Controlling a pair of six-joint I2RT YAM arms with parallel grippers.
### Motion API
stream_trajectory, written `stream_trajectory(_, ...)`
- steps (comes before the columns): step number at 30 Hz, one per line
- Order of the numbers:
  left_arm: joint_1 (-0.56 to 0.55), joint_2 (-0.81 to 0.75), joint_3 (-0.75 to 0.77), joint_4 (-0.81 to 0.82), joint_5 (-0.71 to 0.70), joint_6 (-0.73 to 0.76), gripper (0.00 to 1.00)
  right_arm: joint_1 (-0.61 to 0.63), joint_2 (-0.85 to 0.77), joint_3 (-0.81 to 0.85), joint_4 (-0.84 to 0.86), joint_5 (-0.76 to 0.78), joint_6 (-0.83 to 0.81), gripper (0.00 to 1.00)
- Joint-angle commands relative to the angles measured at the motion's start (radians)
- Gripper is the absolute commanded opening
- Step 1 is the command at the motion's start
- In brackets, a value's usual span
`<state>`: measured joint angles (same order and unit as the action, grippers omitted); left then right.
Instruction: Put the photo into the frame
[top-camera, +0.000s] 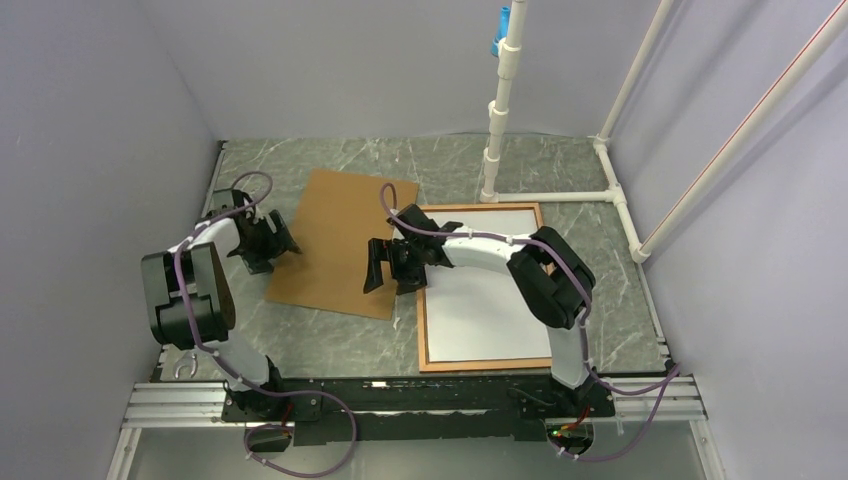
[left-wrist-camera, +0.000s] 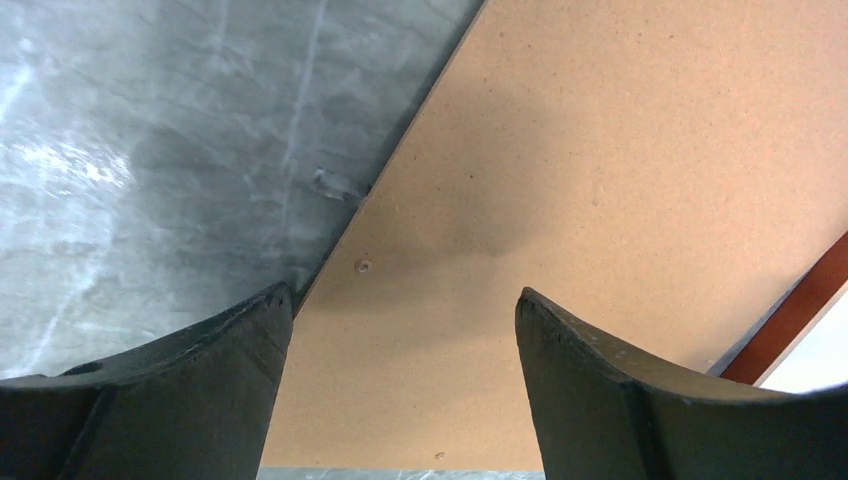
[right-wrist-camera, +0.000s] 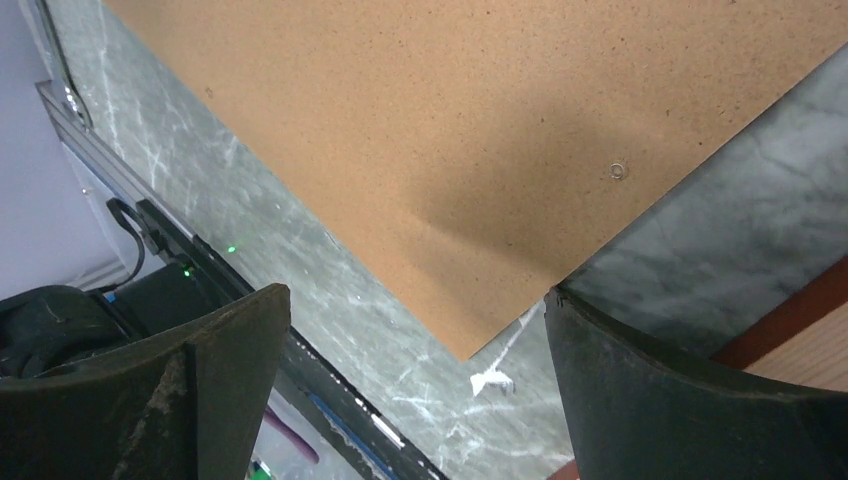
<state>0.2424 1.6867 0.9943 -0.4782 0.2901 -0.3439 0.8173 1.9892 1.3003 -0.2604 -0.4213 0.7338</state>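
Note:
The frame (top-camera: 424, 300), orange-brown and thin-edged, lies flat on the right half of the table. Inside it lies the photo (top-camera: 490, 300), showing only plain white. A plain brown backing board (top-camera: 340, 245) lies to the frame's left. My left gripper (top-camera: 264, 242) stands not quite fully open at the board's left edge, its jaws astride that edge. My right gripper (top-camera: 386, 268) is open at the board's near right corner (right-wrist-camera: 470, 340), between board and frame. A strip of the frame (left-wrist-camera: 800, 310) shows in the left wrist view.
A white pipe stand (top-camera: 500, 110) rises at the back, with a pipe (top-camera: 560, 196) running along the table behind the frame. Another pipe (top-camera: 625, 215) follows the right edge. Grey walls close in left, back and right. A metal rail (top-camera: 160, 405) lines the near edge.

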Motion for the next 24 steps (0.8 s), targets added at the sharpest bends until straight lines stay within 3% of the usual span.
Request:
stream_trajectory(1, -0.066, -0.057, -0.103, -0.052, 0.211, -0.047, 0.83, 0.015, -0.082, 0.026, 0.034, -0.084, 0.009, 0.99)
stream_trajectory(14, -0.137, -0.372, -0.301, -0.041, 0.164, -0.147, 0.84, 0.011, -0.209, 0.039, -0.027, -0.072, 0.004, 0.99)
stream_trajectory(24, -0.29, -0.562, -0.465, -0.015, 0.115, -0.248, 0.84, 0.016, -0.467, -0.167, -0.013, -0.042, 0.057, 0.99)
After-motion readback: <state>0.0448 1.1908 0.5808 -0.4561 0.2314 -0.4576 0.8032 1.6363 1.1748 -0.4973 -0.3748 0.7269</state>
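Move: The brown backing board is already caught between the open hands: its middle lies about 17 cm right and 3 cm ahead of the left hand, and 10 cm left and 11 cm ahead of the right hand. The frame it is being taken to has its middle about 50 cm right and 6 cm back of the left hand, and 23 cm right and 2 cm ahead of the right hand, slightly lower. The frame's left rail runs 8 cm to the right of the right hand, level with it. The board, still braced edge to edge between one finger of each open hand, is brought right and back towards the frame. The left hand keeps its finger on the left edge and sweeps about 10 cm back and 6 cm right; the right hand, against the right edge near its near corner, goes some 6 cm right and a little back, while rising about 7 cm, mostly in the later part. ##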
